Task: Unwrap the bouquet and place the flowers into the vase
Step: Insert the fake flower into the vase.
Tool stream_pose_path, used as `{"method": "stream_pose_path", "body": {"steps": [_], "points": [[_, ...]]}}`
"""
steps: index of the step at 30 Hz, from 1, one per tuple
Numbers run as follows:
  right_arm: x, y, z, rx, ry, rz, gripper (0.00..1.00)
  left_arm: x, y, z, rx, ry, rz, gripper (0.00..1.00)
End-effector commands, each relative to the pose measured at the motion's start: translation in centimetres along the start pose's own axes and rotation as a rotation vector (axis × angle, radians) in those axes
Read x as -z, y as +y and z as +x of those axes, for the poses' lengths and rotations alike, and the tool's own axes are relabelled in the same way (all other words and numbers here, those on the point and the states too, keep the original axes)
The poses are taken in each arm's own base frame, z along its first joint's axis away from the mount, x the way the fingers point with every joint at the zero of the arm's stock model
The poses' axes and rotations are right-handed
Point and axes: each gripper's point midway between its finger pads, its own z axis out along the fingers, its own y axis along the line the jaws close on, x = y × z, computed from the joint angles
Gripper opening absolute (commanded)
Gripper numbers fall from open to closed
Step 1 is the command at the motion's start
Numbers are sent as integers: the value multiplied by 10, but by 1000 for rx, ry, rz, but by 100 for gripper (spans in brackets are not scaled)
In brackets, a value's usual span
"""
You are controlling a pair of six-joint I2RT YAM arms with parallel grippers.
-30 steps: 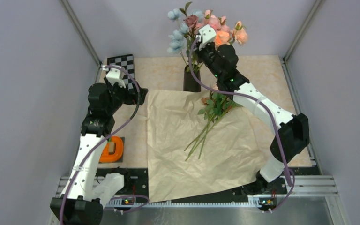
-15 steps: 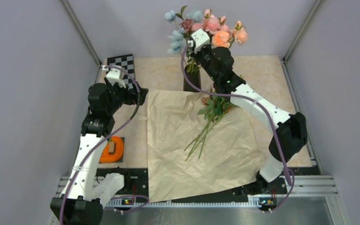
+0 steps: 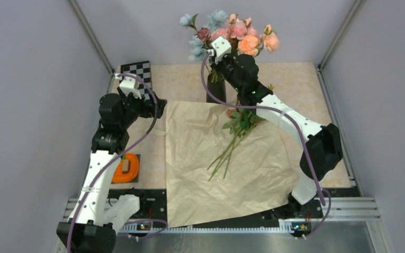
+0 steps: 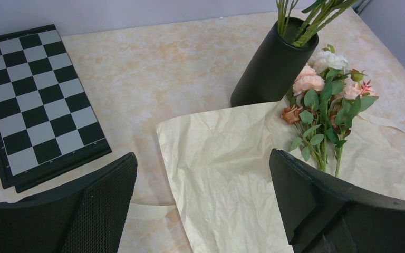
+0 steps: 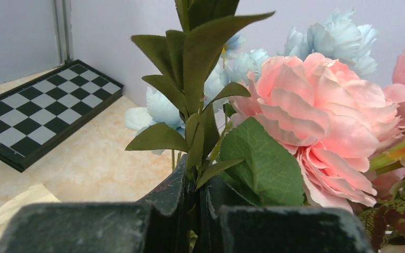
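Observation:
The flowers [image 3: 238, 122] [image 4: 324, 100], cream, pink and mauve roses on long green stems, lie loose on the unfolded tan wrapping paper [image 3: 216, 174] [image 4: 227, 158]; no wrapped bouquet remains. The black vase [image 3: 215, 91] [image 4: 271, 71] stands upright at the paper's far edge with green stems in it. Above it, my right gripper [image 3: 214, 69] [image 5: 200, 184] is shut on a leafy stem [image 5: 200, 79] of the taller pink, orange and pale-blue bunch [image 3: 232, 36] [image 5: 316, 110]. My left gripper [image 3: 158, 108] [image 4: 203, 155] hangs open over the paper's far left corner, holding nothing.
A folded chessboard [image 3: 140, 73] [image 4: 37, 100] lies at the far left. An orange object [image 3: 126, 167] sits by the left arm. Pale ribbon strips [image 4: 147, 211] lie beside the paper. Grey walls close in on three sides.
My right gripper has shifted left with the tall bunch, whose blooms lean further left over the vase. The left arm, the paper and the loose flowers have stayed put.

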Motion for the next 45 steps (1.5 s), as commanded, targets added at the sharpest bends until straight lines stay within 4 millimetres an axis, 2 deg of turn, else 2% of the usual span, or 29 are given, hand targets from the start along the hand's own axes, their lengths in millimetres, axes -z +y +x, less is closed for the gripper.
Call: {"method": "stream_pose_path", "body": {"steps": [1,5,8,19,24,31,32,33,36,45], "points": [[-6,25,26,-45,56,-68,0,2,-2,-14,-12,-59,13,99],[-6,30,35,-67,73,-74,0,2,-2,-14,-11,-59,11,99],[-3,30,33,-88,70,-71,0,2,-2,-15,-12,-60,10,99],[9,25,18,-130,37,-60,24,4,-3,-16,-14,-66,10,99],[16,30,10,-148,8,-92,37,5,-3,-17,-16,-70,9,99],[27,31,5,-148,-2,-105,48,6,-3,-17,-15,-71,11,99],[28,21,8,-144,4,-87,50,6,-4,-17,-15,-72,12,99],[30,30,3,-144,-4,-104,53,6,-4,-18,-16,-73,12,99],[36,30,-1,-145,-8,-103,59,6,-4,-18,-14,-73,14,99],[53,16,-7,-192,3,-29,66,6,-5,-18,-12,-75,18,99]]}}
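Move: My right hand, shut on the leafy stem of the mauve flower, is almost over the vase, whose middle lies about 25 cm below, some 3 cm ahead and 3 cm left. Pink blooms stand roughly 6 cm ahead, 5 cm right and 5 cm above it; the loose flowers on the paper lie around 8 cm back, 9 cm right and 34 cm below. From my left hand the vase is about 17 cm ahead, 22 cm right and 18 cm below. I lower the held flower about 3 cm with my right hand towards the vase, drifting slightly left, then let go of the stem, opening my fingers about two-thirds. While they spread I draw back roughly 4 cm and sink a little more, with the hand tipping down some 10 degrees, leaving the stem loose between the parted fingers. ##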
